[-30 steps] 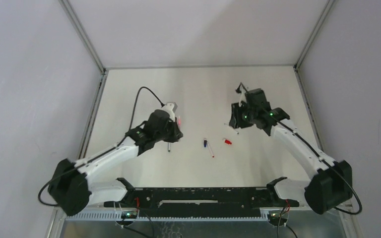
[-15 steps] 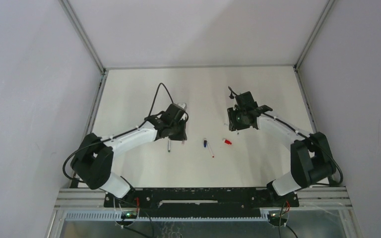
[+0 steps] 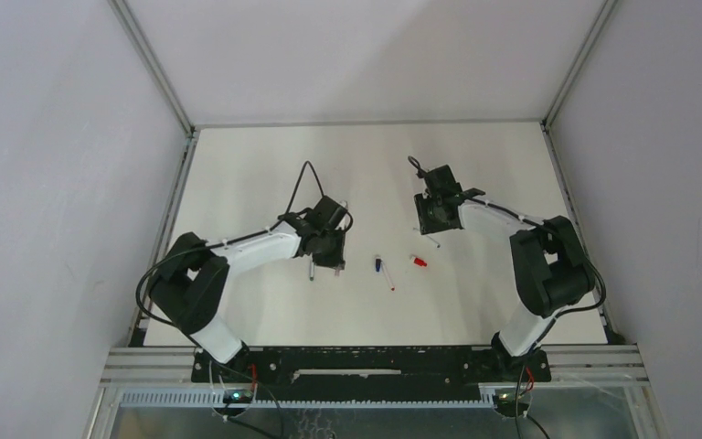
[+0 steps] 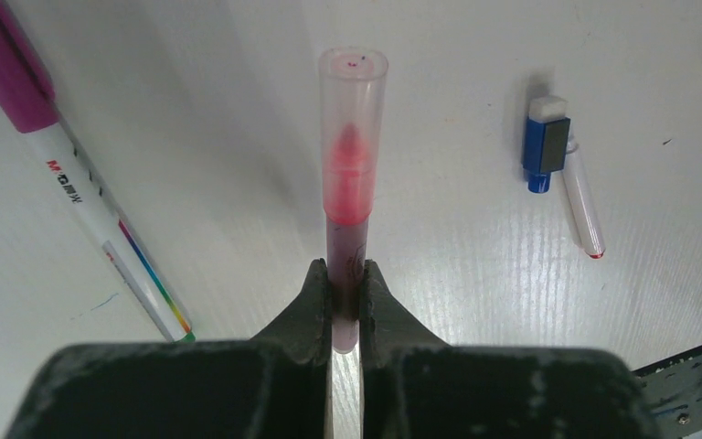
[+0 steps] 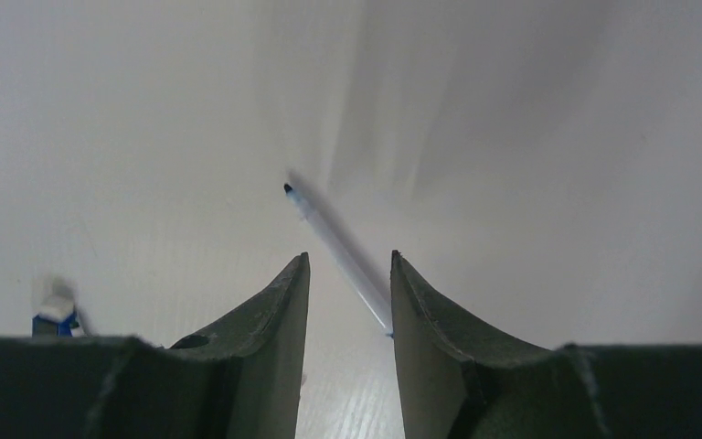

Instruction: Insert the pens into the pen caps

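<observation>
My left gripper is shut on a pinkish-red pen, close above the table. A translucent pink cap covers that pen's tip. A white pen with a magenta cap lies to its left. To its right lie a blue cap and a thin white pen. My right gripper is open and low over a thin white pen, whose rear end lies between the fingertips. In the top view the left gripper and right gripper flank the blue cap and a red cap.
The white table is fenced by metal rails at its edges and by grey walls. The black base bar runs along the near edge. A blue cap shows at the lower left of the right wrist view.
The left gripper has moved right and down toward the table with its pen. The right gripper has shifted left and lower over the thin white pen, its jaws narrowing slightly.
</observation>
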You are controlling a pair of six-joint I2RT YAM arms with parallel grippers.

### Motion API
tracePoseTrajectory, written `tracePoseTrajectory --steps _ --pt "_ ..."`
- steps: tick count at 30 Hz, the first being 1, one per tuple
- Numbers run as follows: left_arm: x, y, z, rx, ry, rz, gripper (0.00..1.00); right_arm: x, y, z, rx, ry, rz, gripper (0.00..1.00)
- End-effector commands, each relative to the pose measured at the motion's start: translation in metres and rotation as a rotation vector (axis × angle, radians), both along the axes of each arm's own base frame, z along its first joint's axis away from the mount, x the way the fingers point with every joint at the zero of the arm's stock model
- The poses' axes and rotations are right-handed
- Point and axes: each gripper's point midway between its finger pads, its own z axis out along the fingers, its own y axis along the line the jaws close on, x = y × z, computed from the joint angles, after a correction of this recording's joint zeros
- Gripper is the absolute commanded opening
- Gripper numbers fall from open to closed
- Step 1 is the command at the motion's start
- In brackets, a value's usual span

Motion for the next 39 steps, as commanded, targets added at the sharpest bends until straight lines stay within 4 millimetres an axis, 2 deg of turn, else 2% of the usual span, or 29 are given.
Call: tracePoseTrajectory --steps 1,11,19,30,33,36,39 --pt "0.011 -0.017 0.013 -0.052 -0.021 0.004 0.08 0.027 0.006 0.014 0.003 -0.086 0.017 0.44" --pt "0.008 -0.015 0.001 -0.039 0.003 0.006 0.25 0.022 0.016 0.0 -0.016 -0.043 0.061 0.4" --pt "0.006 -0.014 0.002 -0.043 0.0 0.007 0.39 0.023 0.02 -0.003 -0.04 -0.031 0.079 0.4" --pt "0.008 -0.009 0.008 -0.032 -0.025 0.017 0.43 0.013 0.016 -0.022 -0.114 0.066 0.096 0.35" --pt "0.01 -0.007 0.017 -0.029 -0.048 0.019 0.43 0.011 0.015 -0.027 -0.128 0.091 0.098 0.26" --pt "0.014 -0.004 0.031 -0.025 -0.086 0.027 0.43 0.008 0.012 -0.033 -0.149 0.127 0.089 0.0" --pt "0.017 -0.001 0.046 -0.033 -0.128 0.033 0.44 0.006 0.009 -0.036 -0.161 0.15 0.077 0.0"
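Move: The left hand already holds the capped pink pen low above its resting spot, about 3 cm below and 2 cm ahead; the purple-capped pen lies 6 cm left and 2 cm ahead, the blue cap 9 cm right and level. The white pen's middle is right under the right hand, about 3 cm down; from that hand the red cap sits 6 cm back and 2 cm left, the blue cap 7 cm back and 12 cm left. Right sinks 2 cm, easing forward-left, and pinches the white pen near its black tip; left lowers 1 cm, releasing the pink pen. ##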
